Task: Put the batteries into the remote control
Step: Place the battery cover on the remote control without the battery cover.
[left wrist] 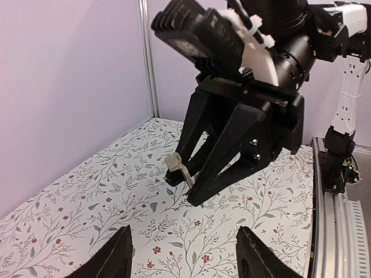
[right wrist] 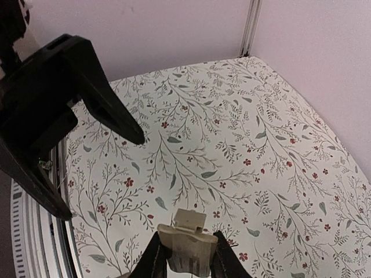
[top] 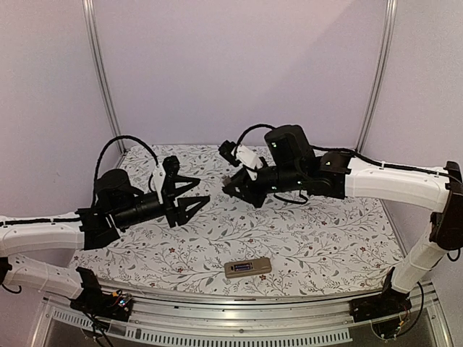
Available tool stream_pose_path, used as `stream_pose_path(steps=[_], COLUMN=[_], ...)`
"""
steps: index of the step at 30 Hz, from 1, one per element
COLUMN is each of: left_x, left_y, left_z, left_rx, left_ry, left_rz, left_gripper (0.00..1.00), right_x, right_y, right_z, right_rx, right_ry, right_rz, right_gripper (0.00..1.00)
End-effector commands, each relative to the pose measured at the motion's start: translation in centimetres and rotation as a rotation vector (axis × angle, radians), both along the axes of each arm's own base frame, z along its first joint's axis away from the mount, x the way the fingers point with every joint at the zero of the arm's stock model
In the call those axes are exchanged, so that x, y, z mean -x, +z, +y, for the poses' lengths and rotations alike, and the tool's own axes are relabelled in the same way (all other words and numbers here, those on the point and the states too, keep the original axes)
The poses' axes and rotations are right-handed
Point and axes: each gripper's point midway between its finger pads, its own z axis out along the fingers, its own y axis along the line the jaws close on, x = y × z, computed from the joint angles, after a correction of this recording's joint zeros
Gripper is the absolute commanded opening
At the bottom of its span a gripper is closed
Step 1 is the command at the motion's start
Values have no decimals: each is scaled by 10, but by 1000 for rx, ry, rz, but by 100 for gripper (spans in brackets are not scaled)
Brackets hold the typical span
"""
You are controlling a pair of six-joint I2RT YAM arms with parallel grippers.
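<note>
The remote control (top: 247,268) lies near the table's front edge, tan back up, with a dark recess showing. The batteries are in the recess. My right gripper (top: 235,188) hovers over the middle of the table, shut on a small beige plastic cover (right wrist: 188,250) with a tab at its far end. The left wrist view shows that cover (left wrist: 178,168) sticking out between the right gripper's black fingers (left wrist: 200,191). My left gripper (top: 197,198) points toward the right one, a short gap away. The left gripper (left wrist: 185,255) is open with nothing between its jaws.
A floral cloth (top: 318,238) covers the table. Plain walls and metal posts (top: 101,72) close in the back and sides. A metal rail (top: 239,329) runs along the front edge by the arm bases.
</note>
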Motion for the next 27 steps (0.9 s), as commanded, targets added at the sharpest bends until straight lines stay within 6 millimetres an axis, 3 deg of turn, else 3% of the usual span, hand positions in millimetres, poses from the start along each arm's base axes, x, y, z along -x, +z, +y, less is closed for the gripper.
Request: stream_pose_path(steps=[1,4,9,12,14,22,27], left_x=[38,57,47,48,51,44,41], left_y=[-33,-44,-71,-78,-82,-91,-93], left_z=[0,-2,15,21,23,29,32], left_rx=[-25,-99,-186,-191,-184,-186,-195], left_ry=[-201,-317,-252,-238,-243,-180,-162], left_rz=[172,95,66,69,70,65,58], left_gripper=[62,63,63,63,63,63,63], right_x=[57,75,92,109,119,124,112], right_y=[-65,-87,-156,-183,-191,-213,-220], right_z=[-27,-34,-57,-62,-59,-44,-41], right_rx=[301,408,686,779,793,885,915], right_ry=[278,385,420,455,496,511,465], right_rz=[154,237,451,487,473,432,388], right_gripper=[13,13,8,7,8,8,8])
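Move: The right hand holds the battery cover; the remote control it is bound for lies on the table about 10 cm back, 6 cm to its right and some 25 cm below, with the open battery compartment about 2 cm left of the remote's middle. The metal rail runs some 7 cm behind the remote's middle. From the empty left hand the remote is about 9 cm back, 18 cm to the right and 25 cm below. Keeping its pinch on the battery cover, the right hand swoops down about 21 cm and back some 12 cm to the remote's open battery compartment, its wrist swinging some 60 degrees so that the fingers, first pointing left and somewhat down, end nearly straight down, the descent slowing close above the remote. The left hand, empty and with its fingers staying open, draws back and then sinks, about 9 cm down and 5 cm back in all. ##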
